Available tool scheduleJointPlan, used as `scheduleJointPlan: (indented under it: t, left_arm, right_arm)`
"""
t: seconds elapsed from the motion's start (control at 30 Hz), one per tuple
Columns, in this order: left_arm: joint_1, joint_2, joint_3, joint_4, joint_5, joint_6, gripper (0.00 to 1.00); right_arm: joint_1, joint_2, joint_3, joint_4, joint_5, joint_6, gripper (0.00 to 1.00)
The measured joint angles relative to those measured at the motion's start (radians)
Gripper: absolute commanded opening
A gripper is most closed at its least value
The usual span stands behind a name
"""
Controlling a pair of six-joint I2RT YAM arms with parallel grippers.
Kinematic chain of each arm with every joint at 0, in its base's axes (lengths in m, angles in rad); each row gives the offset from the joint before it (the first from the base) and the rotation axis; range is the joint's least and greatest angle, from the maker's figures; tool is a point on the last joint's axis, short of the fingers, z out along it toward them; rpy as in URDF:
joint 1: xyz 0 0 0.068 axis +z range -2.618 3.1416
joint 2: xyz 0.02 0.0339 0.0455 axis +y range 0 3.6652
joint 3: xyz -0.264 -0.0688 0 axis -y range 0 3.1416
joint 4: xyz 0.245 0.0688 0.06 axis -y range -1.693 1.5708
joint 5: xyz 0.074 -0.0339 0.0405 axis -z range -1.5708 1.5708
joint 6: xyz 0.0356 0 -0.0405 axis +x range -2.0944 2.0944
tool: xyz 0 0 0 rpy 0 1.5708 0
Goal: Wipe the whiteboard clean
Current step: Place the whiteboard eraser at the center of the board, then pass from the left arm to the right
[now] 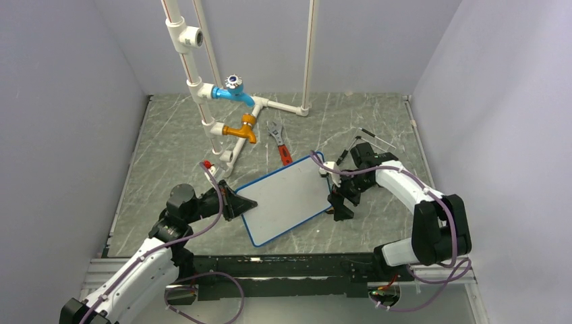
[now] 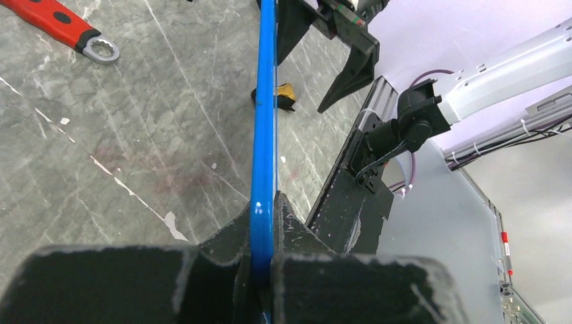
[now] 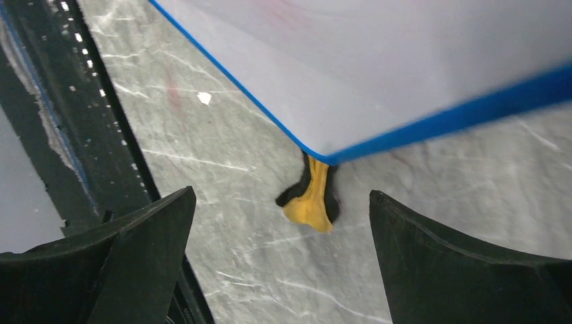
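The whiteboard (image 1: 287, 199) is held up slanted over mid-table, with a thin blue frame and a plain white face. My left gripper (image 1: 236, 202) is at its left edge, and the left wrist view shows the jaws (image 2: 265, 229) shut on the blue frame (image 2: 263, 135), seen edge-on. My right gripper (image 1: 340, 201) stands open at the board's right edge. In the right wrist view its fingers (image 3: 283, 243) are spread wide over bare table, just short of the board's corner (image 3: 324, 156). A small yellow and black piece (image 3: 311, 202) pokes out from under that corner.
A white pipe frame with a blue tap (image 1: 233, 91) and an orange tap (image 1: 241, 129) stands at the back. A red-handled wrench (image 1: 281, 147) lies behind the board, and thin black tools (image 1: 367, 138) lie at back right. A black rail (image 1: 283, 266) runs along the near edge.
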Motion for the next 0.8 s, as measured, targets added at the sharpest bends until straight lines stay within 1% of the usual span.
scheduleJointPlan:
  t: [0.13, 0.3, 0.47, 0.6, 0.63, 0.7, 0.8]
  left_arm:
    - [0.000, -0.002, 0.000, -0.007, 0.000, 0.009, 0.00]
    - [0.000, -0.005, 0.004, -0.027, 0.000, 0.030, 0.00]
    - [0.000, 0.029, 0.047, -0.048, 0.013, 0.053, 0.00]
    - [0.000, 0.076, 0.089, -0.053, 0.042, 0.078, 0.00]
    - [0.000, 0.091, 0.107, -0.064, 0.053, 0.087, 0.00]
    - [-0.006, 0.118, 0.142, -0.084, 0.067, 0.110, 0.00]
    - [-0.040, 0.159, 0.212, -0.141, 0.062, 0.171, 0.00]
  right_arm:
    - [-0.046, -0.028, 0.035, -0.013, 0.027, -0.012, 1.00]
    - [-0.106, -0.076, 0.123, -0.085, 0.045, -0.052, 1.00]
    - [-0.112, -0.162, 0.340, -0.175, 0.031, -0.063, 1.00]
    - [-0.103, -0.170, 0.549, -0.253, -0.062, -0.097, 1.00]
    - [-0.088, -0.161, 0.596, -0.283, -0.093, -0.115, 1.00]
    - [-0.021, -0.137, 0.664, -0.333, -0.138, -0.139, 1.00]
    - [0.138, -0.086, 0.700, -0.352, -0.148, -0.128, 1.00]
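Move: Just above the yellow-and-black eraser, the open right hand has it roughly 1 cm back, level sideways and 4 cm below. The whiteboard's middle lies some 14 cm to this hand's left, about level fore and aft and some 10 cm above; the wrench lies about 21 cm ahead and 17 cm left, on the table. From the left hand, which still grips the board's left edge, the middle is about 11 cm right, 1 cm ahead and 1 cm lower. Rising fast off the eraser with fingers wide open, the right hand climbs about 22 cm, first also reaching forward and slightly right around the whiteboard's right end, then curving back and left above it, while its fingertips swing outward nearly 30 degrees. The left hand keeps its grip on the board, lifting late by roughly 3 cm, easing right and turning slightly clockwise. ##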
